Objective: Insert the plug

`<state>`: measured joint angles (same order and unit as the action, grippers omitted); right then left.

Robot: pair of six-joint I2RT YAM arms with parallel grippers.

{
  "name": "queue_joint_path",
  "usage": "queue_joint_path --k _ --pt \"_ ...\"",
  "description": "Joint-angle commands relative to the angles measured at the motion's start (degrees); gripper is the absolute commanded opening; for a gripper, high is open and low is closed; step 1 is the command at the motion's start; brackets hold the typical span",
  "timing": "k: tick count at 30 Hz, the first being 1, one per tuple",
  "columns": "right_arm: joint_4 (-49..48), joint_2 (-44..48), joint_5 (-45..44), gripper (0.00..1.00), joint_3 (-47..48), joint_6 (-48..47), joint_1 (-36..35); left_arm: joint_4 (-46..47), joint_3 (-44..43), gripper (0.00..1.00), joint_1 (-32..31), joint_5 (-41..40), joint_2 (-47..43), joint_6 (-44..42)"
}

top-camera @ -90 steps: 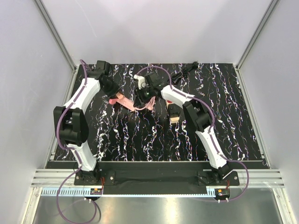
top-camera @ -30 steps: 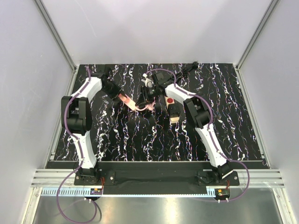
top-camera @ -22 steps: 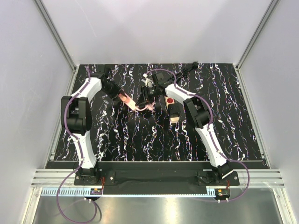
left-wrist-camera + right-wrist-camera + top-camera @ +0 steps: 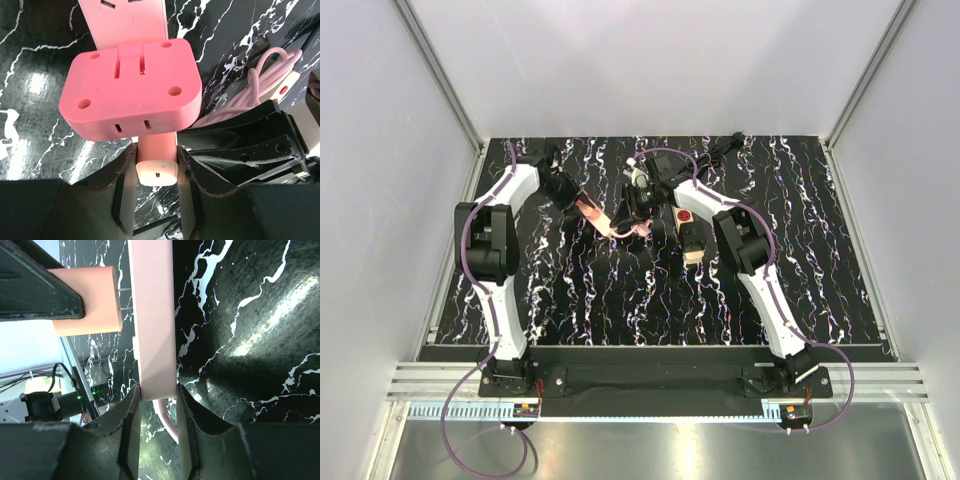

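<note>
The pink plug [image 4: 130, 90] is a chunky block, and my left gripper [image 4: 156, 150] is shut on its narrow pink stem. In the right wrist view the plug [image 4: 87, 300] stands side-on against the pale pink power strip [image 4: 152, 315]. Its two metal prongs [image 4: 126, 297] bridge a small gap into the strip's face. My right gripper [image 4: 155, 390] is shut on the strip's cable end. From above, the left gripper [image 4: 578, 205] and right gripper [image 4: 632, 208] meet at the table's far middle, with the strip [image 4: 618, 228] between them.
The strip's pink cable [image 4: 642, 228] is bunched just right of the grippers. A beige block with a red button [image 4: 688, 222] lies to the right of it. A black cable [image 4: 715, 150] lies at the far edge of the marbled black table [image 4: 620, 300].
Since three seconds ago the left arm has lowered the plug a little, beside the strip. Over the last second almost nothing has moved.
</note>
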<state>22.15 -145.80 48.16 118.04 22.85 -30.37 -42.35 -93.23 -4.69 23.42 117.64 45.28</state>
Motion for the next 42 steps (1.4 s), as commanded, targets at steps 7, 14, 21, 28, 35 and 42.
queue_joint_path --k 7,14,21,28,35,42 --pt "2.8 -3.3 3.4 0.00 -0.8 -2.2 0.0 0.1 -4.3 0.00 -1.3 1.4 5.5 -2.1" --pt "2.5 -3.6 3.6 0.00 -0.8 -2.3 -0.1 0.2 -4.5 0.00 -1.6 0.2 6.8 -3.4" --pt "2.5 -3.1 2.5 0.00 -1.2 -4.0 -0.6 -2.1 -8.5 0.00 -2.5 -0.6 10.0 -5.5" --pt "2.5 -2.3 1.8 0.00 -1.5 -4.7 -0.8 -5.0 -10.0 0.00 -3.0 -4.1 10.9 -7.1" --pt "2.5 -2.8 1.8 0.00 -0.8 -3.6 -0.8 -5.6 -10.7 0.38 -3.0 -3.3 9.8 -8.1" --pt "1.8 -3.2 2.8 0.00 -0.6 -2.3 -0.5 -6.0 -11.1 0.61 -3.0 -2.2 7.5 -9.2"
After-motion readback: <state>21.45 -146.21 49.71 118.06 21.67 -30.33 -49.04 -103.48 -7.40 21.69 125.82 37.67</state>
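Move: The left fingers already hold the plug with its prongs at the pink strip's socket, whose face lies about 1 cm ahead, 2 cm right and 3 cm below that hand. The pink adapter stands some 4 cm ahead and 2 cm left; the bundled pink cord lies roughly 13 cm right, 5 cm back and 7 cm lower. From the right hand, gripping the strip's near end, the socket is about 5 cm ahead, 4 cm left and 1 cm up. Prongs against the strip's socket, the left hand pushes the plug inward in two short steps, about 2 cm in all, forward, right and down, while turning some 5 degrees clockwise. It then opens its fingers around the plug, sinking another centimetre and easing slightly back and right. The right hand stays put and keeps its hold on the strip's end. ##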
